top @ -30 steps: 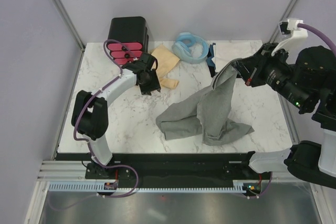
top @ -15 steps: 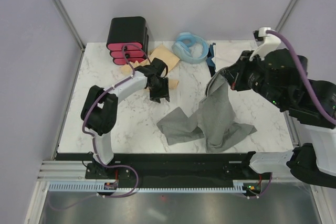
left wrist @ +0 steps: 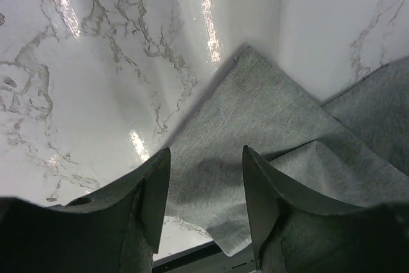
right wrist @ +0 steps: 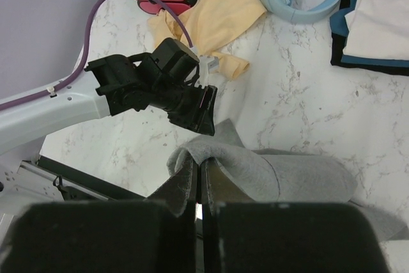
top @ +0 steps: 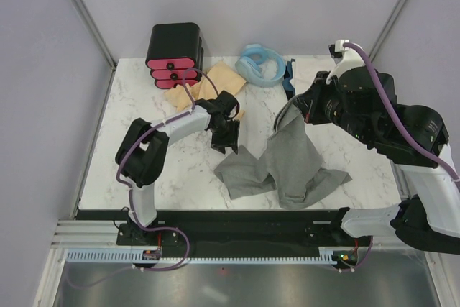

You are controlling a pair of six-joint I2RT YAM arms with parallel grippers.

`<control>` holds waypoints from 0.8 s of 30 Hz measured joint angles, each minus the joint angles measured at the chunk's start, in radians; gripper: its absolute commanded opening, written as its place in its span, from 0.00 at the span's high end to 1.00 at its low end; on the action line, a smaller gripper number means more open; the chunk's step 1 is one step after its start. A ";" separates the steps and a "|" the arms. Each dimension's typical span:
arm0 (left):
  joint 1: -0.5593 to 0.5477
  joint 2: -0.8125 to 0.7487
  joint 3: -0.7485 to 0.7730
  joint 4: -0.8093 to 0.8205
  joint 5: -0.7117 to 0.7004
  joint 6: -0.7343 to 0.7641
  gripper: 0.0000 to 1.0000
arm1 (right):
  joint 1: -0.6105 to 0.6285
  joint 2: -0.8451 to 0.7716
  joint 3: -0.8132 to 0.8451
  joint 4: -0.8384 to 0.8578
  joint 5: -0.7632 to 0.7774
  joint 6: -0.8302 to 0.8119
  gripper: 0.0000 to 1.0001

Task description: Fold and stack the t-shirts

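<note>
A large heather-grey t-shirt (top: 287, 167) lies rumpled on the marble table, one edge lifted. My right gripper (top: 289, 111) is shut on that raised fold, and the right wrist view shows cloth draped over its closed fingertips (right wrist: 201, 165). My left gripper (top: 230, 143) hangs open just above the shirt's far left corner. In the left wrist view grey cloth (left wrist: 255, 126) lies below and between the spread fingers (left wrist: 156, 190), untouched. A tan-yellow t-shirt (top: 215, 84) lies crumpled at the back. Folded dark and whitish t-shirts (right wrist: 377, 23) sit at the back right.
A black box with pink drawers (top: 175, 52) stands at the back left corner. A pair of light-blue headphones lies at the back centre. Bare marble (top: 165, 156) spreads left of the grey shirt. The left arm's purple cable (right wrist: 128, 4) loops above the tan shirt.
My left gripper moved from beside the tan shirt toward me and right, to the grey shirt's corner. The right gripper carried the raised fold leftward and lower.
</note>
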 measured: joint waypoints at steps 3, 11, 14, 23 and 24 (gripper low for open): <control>0.000 0.015 0.004 -0.001 0.000 0.009 0.41 | 0.000 0.000 -0.008 0.003 0.001 0.000 1.00; 0.000 0.111 0.095 0.002 0.017 0.037 0.41 | 0.000 0.000 -0.021 0.005 0.005 0.000 1.00; -0.002 0.129 0.124 0.002 0.024 0.041 0.41 | 0.000 0.000 -0.033 0.005 0.005 0.000 1.00; -0.009 0.184 0.209 0.002 0.033 0.044 0.42 | 0.000 0.000 -0.036 0.005 0.006 0.000 1.00; -0.010 0.191 0.214 0.002 0.033 0.044 0.42 | 0.000 0.000 -0.036 0.005 0.008 0.000 1.00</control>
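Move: The near corner of the grey t-shirt lying on the table, which points forward, is about 4 cm ahead of the open left hand, 4 cm to its right and 4 cm below. The shirt's draped body is roughly 17 cm right of this hand and 5 cm back, and the yellow t-shirt is some 25 cm ahead, 6 cm left. From the right hand, holding the shirt high, that corner is about 12 cm ahead, 13 cm left and 44 cm down. With its fingers kept a bit over half open and pointing down, the left hand first dips a little over the table, then glides diagonally forward and right by about 5 cm, ending 1 to 2 cm lower with the grey t-shirt's loose corner between and just ahead of its fingertips; no touch can be made out. The right hand keeps its shut grip on the raised part of the same shirt, holding it nearly still and letting it down by only about 1 cm. ##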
